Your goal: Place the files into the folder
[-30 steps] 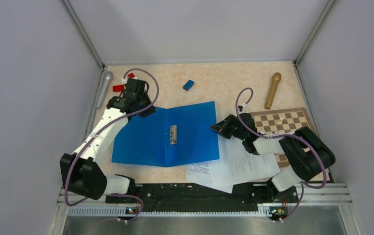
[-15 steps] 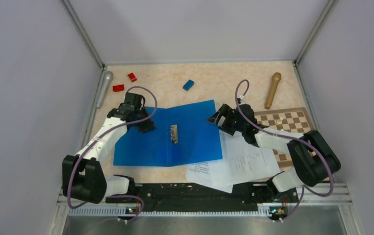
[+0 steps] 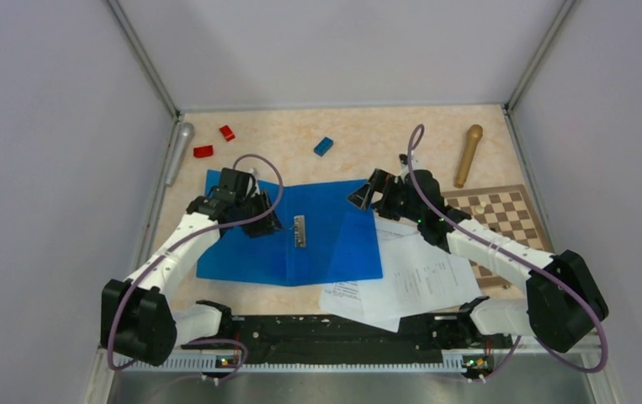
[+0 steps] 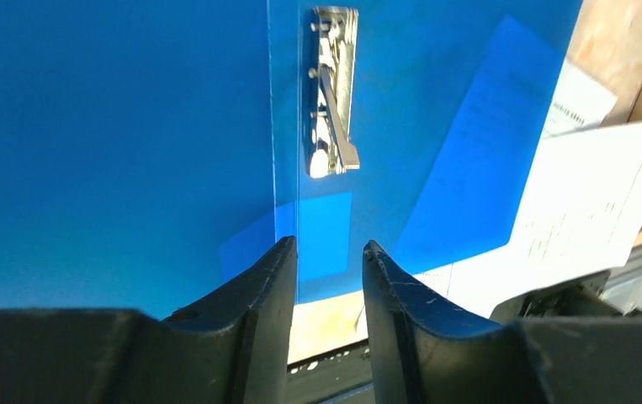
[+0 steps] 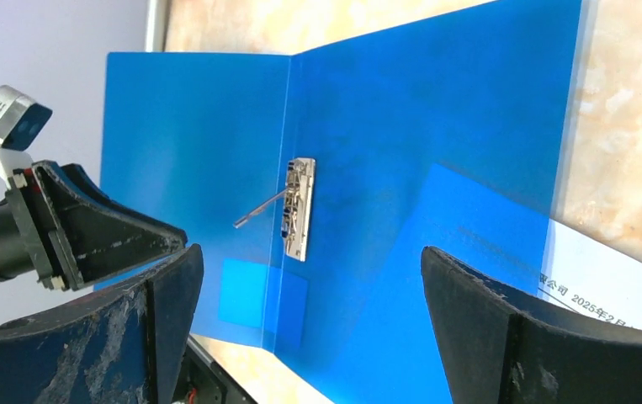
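The blue folder (image 3: 241,252) lies open and flat in the middle of the table, its metal clip (image 3: 299,231) along the spine with a thin lever sticking out (image 5: 258,208). The files (image 3: 422,278) are white printed sheets spread to the folder's right, one corner showing through under the folder's right flap (image 5: 485,227). My left gripper (image 3: 265,220) hovers over the left flap near the clip, jaws a little apart with nothing between them (image 4: 330,252). Wide open and empty, my right gripper (image 3: 366,192) hangs over the folder's far right corner (image 5: 310,252).
A small blue block (image 3: 324,146) and two red blocks (image 3: 227,132) (image 3: 204,151) lie at the back. A silver cylinder (image 3: 178,151) rests by the left wall. A wooden club (image 3: 468,154) and a chessboard (image 3: 502,210) sit at the right, the board partly under the files.
My right gripper has opened wide and risen. My left gripper has come down toward the near edge and parted its jaws slightly.
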`<state>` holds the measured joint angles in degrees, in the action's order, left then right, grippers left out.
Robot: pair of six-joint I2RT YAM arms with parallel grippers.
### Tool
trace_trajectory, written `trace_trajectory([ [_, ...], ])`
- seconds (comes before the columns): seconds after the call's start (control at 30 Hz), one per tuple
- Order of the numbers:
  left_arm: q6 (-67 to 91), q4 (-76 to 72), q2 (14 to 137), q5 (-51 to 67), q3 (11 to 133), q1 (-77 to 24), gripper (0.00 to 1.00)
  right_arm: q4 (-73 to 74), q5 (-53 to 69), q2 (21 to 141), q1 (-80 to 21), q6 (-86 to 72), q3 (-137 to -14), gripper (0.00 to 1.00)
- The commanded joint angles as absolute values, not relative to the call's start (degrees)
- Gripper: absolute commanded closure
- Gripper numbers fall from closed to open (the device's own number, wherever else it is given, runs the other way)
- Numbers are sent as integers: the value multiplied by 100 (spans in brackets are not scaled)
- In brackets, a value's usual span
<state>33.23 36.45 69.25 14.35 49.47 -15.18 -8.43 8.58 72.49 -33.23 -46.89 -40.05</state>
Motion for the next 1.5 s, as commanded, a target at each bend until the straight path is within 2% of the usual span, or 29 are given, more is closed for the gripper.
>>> trace_trajectory([
  [0.0,3122,3568,6829,1772,4723,-1824,59,-721,722,7172,-3373,-4577,-3956,1],
  [0.17,3018,3125,7202,1832,4575,-2084,52,-736,621,7127,-3366,-4688,-3801,1],
  [0.23,3187,2798,7231,1901,4505,-2083,41,-741,563,7055,-3364,-4701,-3744,1],
  [0.3,3386,2440,7217,1838,4396,-2081,21,-731,494,6964,-3366,-4714,-3697,1],
  [0.33,3434,2257,7238,1832,4361,-2079,20,-723,452,6940,-3366,-4715,-3668,1],
  [0.57,3625,1801,8049,2199,4787,-2041,24,-739,414,6979,-3366,-4783,-3582,1],
  [0.87,3900,1571,8748,2817,5402,-1445,26,-690,427,6932,-3366,-4833,-3481,2],
  [1.17,3958,2095,9316,2749,6442,-1169,27,-445,269,6624,-3367,-4780,-3408,2],
  [1.3,4001,2843,8745,2529,6308,-1173,22,-422,181,6501,-3371,-4793,-3309,2],
  [1.43,4491,2785,7844,2844,5394,-1169,14,-475,218,6627,-3366,-4797,-3368,2],
  [1.47,4641,2676,7623,2880,5152,-1169,9,-493,247,6669,-3366,-4784,-3393,2],
])
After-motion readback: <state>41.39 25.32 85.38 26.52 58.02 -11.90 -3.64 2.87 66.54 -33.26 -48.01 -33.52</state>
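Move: The folder's metal clip, lever sticking out, is some 4 cm ahead of the left hand, 5 cm to its right and 8 cm below. In the same plane, the folder's left cover centres 11 cm to that hand's left and 4 cm ahead, the clear pocket 21 cm right and 2 cm back, the white sheets about 38 cm right and 9 cm back. From the right hand the clip is about 17 cm left, 7 cm back, 12 cm below. Towards the folder's clip the left hand first sinks about 5 cm, swinging back and to the right while its fingers spread wide; then it sweeps some 12 cm forward past the clip, rising again and rolling its left side down about 15 degrees, and finally draws back 3 to 4 cm. The right hand, wide open, eases down, right and slightly back, a few centimetres away from the clip. ##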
